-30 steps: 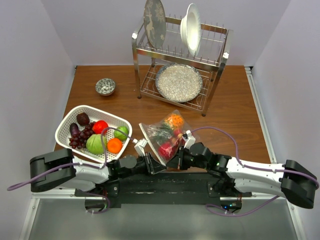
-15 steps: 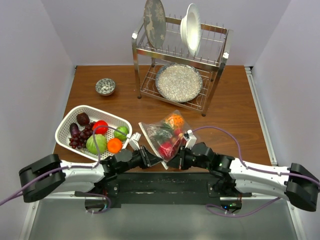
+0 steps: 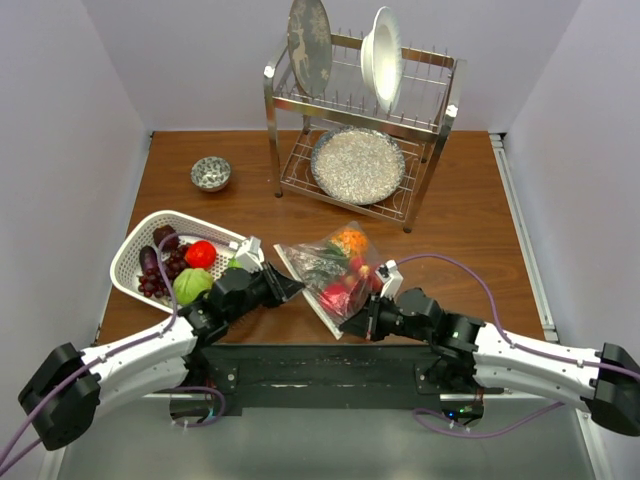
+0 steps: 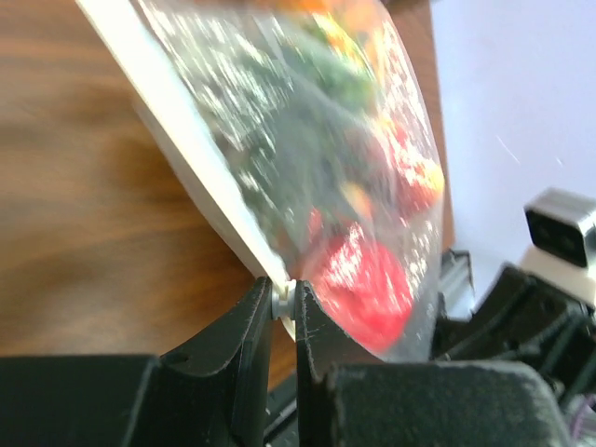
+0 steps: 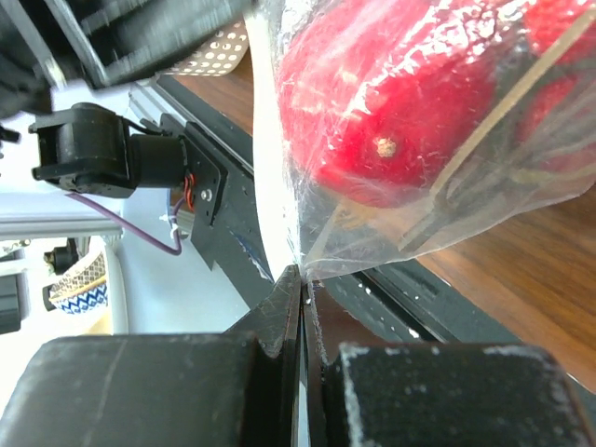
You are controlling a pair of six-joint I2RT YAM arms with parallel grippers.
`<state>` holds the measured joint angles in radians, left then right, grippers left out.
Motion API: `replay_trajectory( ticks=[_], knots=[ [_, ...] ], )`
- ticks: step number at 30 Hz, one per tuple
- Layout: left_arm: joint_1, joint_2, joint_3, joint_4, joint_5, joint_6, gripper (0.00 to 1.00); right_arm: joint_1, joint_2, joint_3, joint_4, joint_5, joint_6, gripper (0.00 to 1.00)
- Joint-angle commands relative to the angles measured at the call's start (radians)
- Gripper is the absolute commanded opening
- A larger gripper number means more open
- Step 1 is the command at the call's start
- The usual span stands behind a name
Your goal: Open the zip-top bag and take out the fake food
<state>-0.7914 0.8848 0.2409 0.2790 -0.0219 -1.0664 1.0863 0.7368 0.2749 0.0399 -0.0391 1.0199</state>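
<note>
The clear zip-top bag is held up over the brown table with its white zip strip facing left. Fake food shows through it: a red piece, an orange piece and green leaves. My left gripper is shut on the white zip slider, partway up the strip. The bag takes up the upper middle of the left wrist view. My right gripper is shut on the bag's near corner, just below the red food.
A white slotted basket of other fake fruit stands at the left, partly under my left arm. A metal dish rack with plates stands at the back. A small metal bowl sits at the back left.
My left gripper has moved up and to the left along the zip strip, away from the right gripper. The right gripper has kept its hold on the near corner and shifted slightly right.
</note>
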Motion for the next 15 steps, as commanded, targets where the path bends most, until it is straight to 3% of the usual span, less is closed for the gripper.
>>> replay_trajectory(
  ticks=[1,15],
  knots=[
    [0.101,-0.017,0.083,-0.119,-0.099,0.118,0.17,0.009,-0.048,-0.003,-0.095,-0.01,-0.02,0.0],
    [0.21,0.028,0.233,-0.204,-0.096,0.212,0.16,0.009,-0.097,0.017,-0.156,0.001,-0.034,0.0]
  ],
)
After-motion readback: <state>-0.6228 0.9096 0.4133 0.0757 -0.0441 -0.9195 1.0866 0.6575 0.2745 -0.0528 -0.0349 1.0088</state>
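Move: The left fingers are still pinched on the zip-top bag's slider; the far end of the zip lies about 9 cm ahead and 5 cm left of them, roughly level. The red food inside the bag is about 7 cm to their right and 1 cm back, the white basket about 24 cm left, 5 cm ahead and lower. From the right hand, pinching the bag's near corner, that zip end is some 17 cm ahead and 14 cm left, the red food 6 cm ahead and 2 cm left. Keeping its pinch on the slider, the left hand draws it along the zip towards the far end, about 5 cm forward and nearly 4 cm left, rising some 2 cm, slowing as it goes, with the wrist turning some 10 degrees counter-clockwise and its left side lifting about as much. The right hand keeps its shut fingers on the near corner as an anchor against the pull, easing only about a centimetre to its right. ##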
